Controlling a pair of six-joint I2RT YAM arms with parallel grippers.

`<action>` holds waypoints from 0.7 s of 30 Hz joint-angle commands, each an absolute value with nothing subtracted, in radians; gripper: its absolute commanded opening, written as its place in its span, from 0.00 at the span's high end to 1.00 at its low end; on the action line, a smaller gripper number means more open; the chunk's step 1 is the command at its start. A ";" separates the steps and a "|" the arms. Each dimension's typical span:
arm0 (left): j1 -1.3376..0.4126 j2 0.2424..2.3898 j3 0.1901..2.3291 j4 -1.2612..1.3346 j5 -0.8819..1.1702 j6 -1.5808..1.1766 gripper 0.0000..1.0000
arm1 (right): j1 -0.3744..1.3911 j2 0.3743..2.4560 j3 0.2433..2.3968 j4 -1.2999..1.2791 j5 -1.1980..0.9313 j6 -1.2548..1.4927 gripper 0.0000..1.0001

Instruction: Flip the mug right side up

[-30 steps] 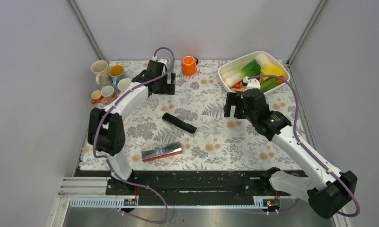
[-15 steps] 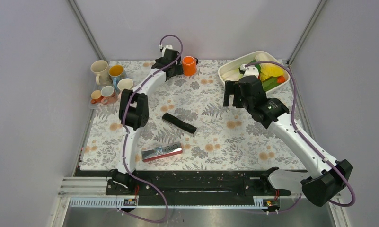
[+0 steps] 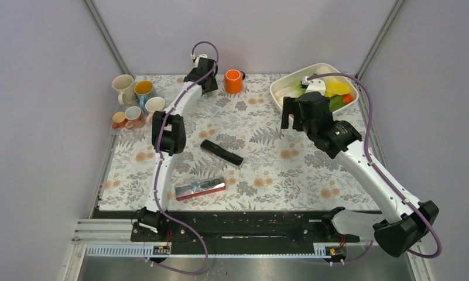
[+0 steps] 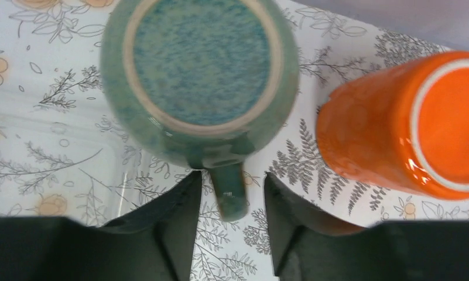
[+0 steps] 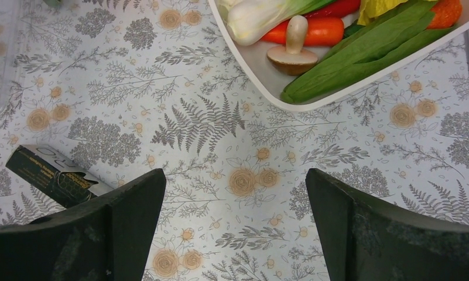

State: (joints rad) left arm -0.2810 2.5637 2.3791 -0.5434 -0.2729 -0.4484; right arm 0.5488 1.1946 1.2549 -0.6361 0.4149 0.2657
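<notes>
A green mug stands upside down at the back of the floral mat, its speckled base facing up. Its handle points toward my left gripper and lies between the two fingers. The jaws are partly closed around the handle, with a gap on each side, and this gripper is closing. From the top camera my left gripper hides the green mug. My right gripper hangs open over bare mat, holding nothing, in front of the vegetable bowl.
An orange mug stands just right of the green mug. A white bowl of vegetables sits back right. Several mugs cluster at the left edge. A black box lies mid-mat and a red-silver pack near the front edge.
My left arm has stretched to the back of the mat, bringing its gripper over the green mug, and its jaws have narrowed. The right gripper has shifted slightly toward the bowl.
</notes>
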 commanded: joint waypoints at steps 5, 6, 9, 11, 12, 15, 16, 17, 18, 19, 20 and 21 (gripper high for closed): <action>-0.254 2.595 2.462 -0.582 -0.172 -0.449 0.68 | 0.545 1.064 1.262 -0.638 0.522 0.258 0.01; -0.251 2.600 2.470 -0.588 -0.167 -0.453 0.70 | 0.545 1.045 1.256 -0.640 0.532 0.258 0.01; -0.244 2.604 2.477 -0.605 -0.140 -0.445 0.82 | 0.544 0.989 1.238 -0.639 0.562 0.262 0.00; -0.243 2.594 2.451 -0.622 -0.125 -0.434 0.96 | 0.545 0.947 1.220 -0.637 0.593 0.267 0.01; -0.244 2.578 2.413 -0.625 -0.112 -0.427 1.00 | 0.545 0.928 1.210 -0.633 0.605 0.268 0.01; -0.245 2.505 2.254 -0.593 -0.076 -0.417 1.00 | 0.543 0.880 1.178 -0.617 0.630 0.262 0.01; -0.247 2.477 2.210 -0.578 -0.059 -0.412 1.00 | 0.543 0.871 1.170 -0.611 0.639 0.261 0.01; -0.248 2.445 2.176 -0.572 -0.041 -0.406 1.00 | 0.543 0.861 1.163 -0.605 0.644 0.256 0.01; -0.252 2.421 2.151 -0.578 -0.024 -0.395 1.00 | 0.543 0.856 1.160 -0.601 0.643 0.250 0.01; -0.257 2.390 2.126 -0.582 -0.009 -0.381 1.00 | 0.543 0.854 1.160 -0.598 0.644 0.245 0.01; -0.265 2.355 2.091 -0.582 -0.008 -0.364 1.00 | 0.543 0.854 1.160 -0.596 0.642 0.241 0.01; -0.270 2.317 2.047 -0.578 -0.008 -0.352 1.00 | 0.543 0.852 1.160 -0.594 0.638 0.241 0.01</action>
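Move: The upside-down green mug's body stands about 6 cm ahead of the left hand and 1 cm to its left, near the same height; its handle already lies between the half-open fingers. The orange mug is some 9 cm to the hand's right and 6 cm ahead; the pale pink mug is roughly 18 cm left and 3 cm back. From the right hand, the green mug lies some 38 cm ahead, 23 cm left and 20 cm lower. Sinking about 1 cm and easing slightly left, the left hand closes its fingers on the green mug's handle and pinches it, then draws back some 3 cm towards the robot at near-constant height, turning a little clockwise. Meanwhile the empty, open right hand swings right, up and back, about 10 cm in all, away from the mugs, its fingertips tilting up. ##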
